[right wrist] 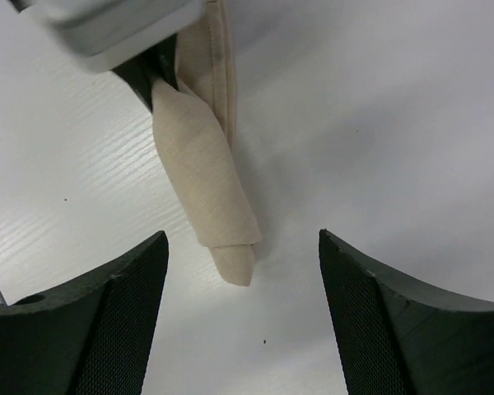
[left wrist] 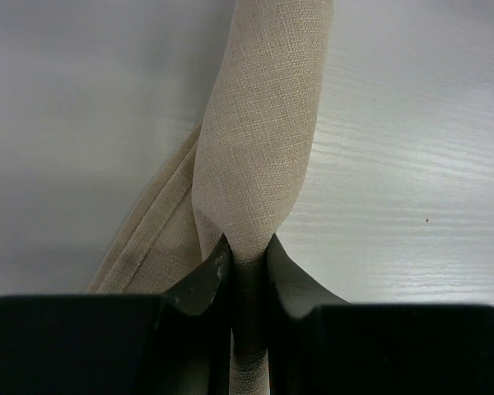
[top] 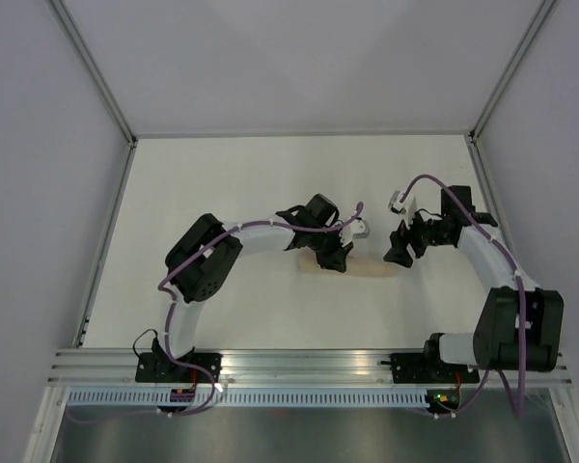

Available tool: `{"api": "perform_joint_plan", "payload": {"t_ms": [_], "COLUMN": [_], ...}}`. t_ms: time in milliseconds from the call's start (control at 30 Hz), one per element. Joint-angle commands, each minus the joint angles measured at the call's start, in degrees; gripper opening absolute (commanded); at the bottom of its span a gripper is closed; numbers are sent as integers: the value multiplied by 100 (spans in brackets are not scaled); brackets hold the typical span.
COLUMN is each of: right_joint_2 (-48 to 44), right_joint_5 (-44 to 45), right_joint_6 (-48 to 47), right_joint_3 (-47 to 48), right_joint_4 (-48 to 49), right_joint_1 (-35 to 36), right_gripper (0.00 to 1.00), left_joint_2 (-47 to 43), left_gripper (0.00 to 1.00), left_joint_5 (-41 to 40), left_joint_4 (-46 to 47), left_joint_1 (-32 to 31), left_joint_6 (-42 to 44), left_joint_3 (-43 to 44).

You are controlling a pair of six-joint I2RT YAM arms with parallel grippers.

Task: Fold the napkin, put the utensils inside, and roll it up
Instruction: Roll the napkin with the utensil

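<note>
The tan napkin (top: 367, 267) lies rolled into a slim tube on the white table. My left gripper (top: 330, 258) is shut on the tube a little left of its middle; in the left wrist view the cloth (left wrist: 259, 148) runs away from the pinching jaws (left wrist: 247, 243). A loose hemmed edge (left wrist: 152, 226) trails beside the roll. My right gripper (top: 399, 253) stands open just off the tube's right end. In the right wrist view the roll's tip (right wrist: 235, 265) lies between the spread fingers (right wrist: 241, 234), touching neither. The utensils are hidden from every view.
White walls close in the table (top: 222, 183) at the back and on both sides. An aluminium rail (top: 299, 362) with both arm bases runs along the near edge. The left gripper's pale body (right wrist: 107, 25) shows at the top of the right wrist view.
</note>
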Motion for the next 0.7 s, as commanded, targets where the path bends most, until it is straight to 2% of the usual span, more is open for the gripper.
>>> {"api": "perform_joint_plan", "payload": {"t_ms": [0,100,233,367,667], "right_joint_2": [-860,-1475,-1854,-1758,-1161], "right_joint_5": [203,932,1732,2452,3385], "right_joint_6": [-178,-64,-19,-133,-134], "right_joint_3": [-767,-1470,-2000,-2246,-2572], "right_joint_4": [1115,1992,2487,2777,3567], "right_joint_1": [349,1034,1922,2642,3469], "right_gripper": [79,80,82,81,79], "left_joint_2": [601,812,1120,1375,1622], "left_gripper": [13,14,17,18,25], "left_joint_5": [530,758,969,1066,1190], "left_joint_4": [-1214,-1583,-2032,-2392,-2745], "left_joint_1": [98,151,195,230,265], "left_joint_6": [-281,-290,-281,-272,-237], "left_joint_3": [131,474,1001,1388,1846]}}
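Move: The napkin roll's free right-hand half is the right hand's target, its middle about 7 cm to the left, 4 cm back and 8 cm below. The roll's right end lies some 1 cm left and 4 cm back at that same low level, and the left gripper pinches the roll about 16 cm to the left and 2 cm back, 8 cm lower. From the left hand, the middle of that free half is roughly 9 cm to the right, about 1 cm back and level in height. The right hand, its fingers staying wide open, swings back about 5 cm and left about 7 cm towards the roll's free half, sinking some 6 cm, mostly once the backward reach is done, while its wrist rolls and its left-pointing fingertips tip more steeply down, bringing the gap over the roll just right of the left fingers. The left hand stays in place, keeps the roll pinched and goes on rolling it forward another 20 degrees or so, slowing towards the end. ##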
